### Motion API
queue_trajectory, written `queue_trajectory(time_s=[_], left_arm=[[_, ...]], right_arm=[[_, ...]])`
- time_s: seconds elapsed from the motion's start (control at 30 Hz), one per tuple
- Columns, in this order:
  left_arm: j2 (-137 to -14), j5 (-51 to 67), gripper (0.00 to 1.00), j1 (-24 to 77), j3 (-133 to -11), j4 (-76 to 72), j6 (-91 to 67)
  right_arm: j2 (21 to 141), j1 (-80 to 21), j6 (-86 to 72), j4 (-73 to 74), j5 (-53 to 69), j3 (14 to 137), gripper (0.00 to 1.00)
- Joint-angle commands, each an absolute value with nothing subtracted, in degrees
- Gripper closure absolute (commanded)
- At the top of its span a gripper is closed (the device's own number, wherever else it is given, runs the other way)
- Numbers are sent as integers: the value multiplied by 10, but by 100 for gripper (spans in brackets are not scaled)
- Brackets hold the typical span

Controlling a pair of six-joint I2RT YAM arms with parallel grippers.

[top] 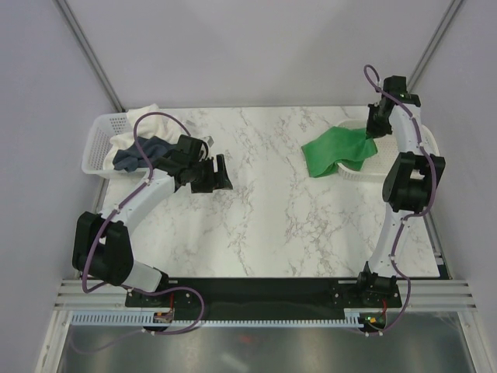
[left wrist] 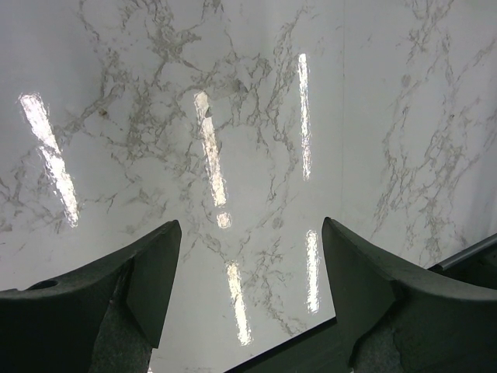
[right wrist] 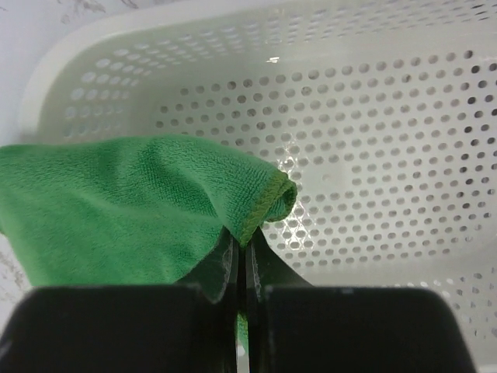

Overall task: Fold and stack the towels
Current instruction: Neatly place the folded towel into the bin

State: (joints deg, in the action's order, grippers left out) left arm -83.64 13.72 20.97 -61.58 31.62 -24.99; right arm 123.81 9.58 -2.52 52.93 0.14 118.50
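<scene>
A bright green towel [top: 335, 151] hangs half out of the right basket onto the marble; my right gripper [top: 373, 129] is shut on its edge. In the right wrist view the hem of the green towel [right wrist: 140, 210] is pinched between the closed jaws of the right gripper [right wrist: 243, 247]. A dark navy towel [top: 138, 154] and a cream-white towel [top: 147, 118] lie bunched in the left basket. My left gripper [top: 216, 172] hovers open to the right of that basket. The left wrist view shows the left gripper [left wrist: 250, 227] open with only bare marble between its fingers.
A white mesh basket [top: 99, 144] stands at the back left of the marble table [top: 256, 210]. A second white mesh basket [top: 378, 162] stands at the back right; its perforated wall [right wrist: 373, 124] fills the right wrist view. The table's dark front edge [left wrist: 295, 346] shows below the left fingers.
</scene>
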Motion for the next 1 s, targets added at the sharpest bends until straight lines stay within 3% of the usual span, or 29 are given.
queue_trajectory(time_s=[0.0,0.27,0.97], left_arm=[[-836,152,19,209,-627,316,-227],[-838,160,19,209,-631,316,-228],[-835,176,19,209,-634,316,-228]], right_arm=[[1258,110,-12,505,-13,1184,100],[1294,144,-10,501,-6,1208,100],[1361,177,26,505,-139,1293,100]])
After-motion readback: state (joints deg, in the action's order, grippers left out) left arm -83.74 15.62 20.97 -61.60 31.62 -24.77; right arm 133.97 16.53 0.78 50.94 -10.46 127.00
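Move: The right gripper holds the green towel by one end above the bin. The bin's middle lies about 6 cm to its right, 4 cm back and some 10 cm below; the bin's right end is roughly 24 cm to the right and 4 cm back. The towel's middle trails about 13 cm left and 5 cm back, sagging over the left rim. From the idle left gripper the bin's middle is some 56 cm right and 15 cm ahead. Keep the right gripper shut on the towel's end and sink about 5 cm into the bin's opening while starting to the right. Carry on rightward past the bin's middle towards its right end, some 10 cm in all, drawing the towel in across the left rim; come up a couple of centimetres late, turning about 10 degrees clockwise and dipping the hand's left side. ##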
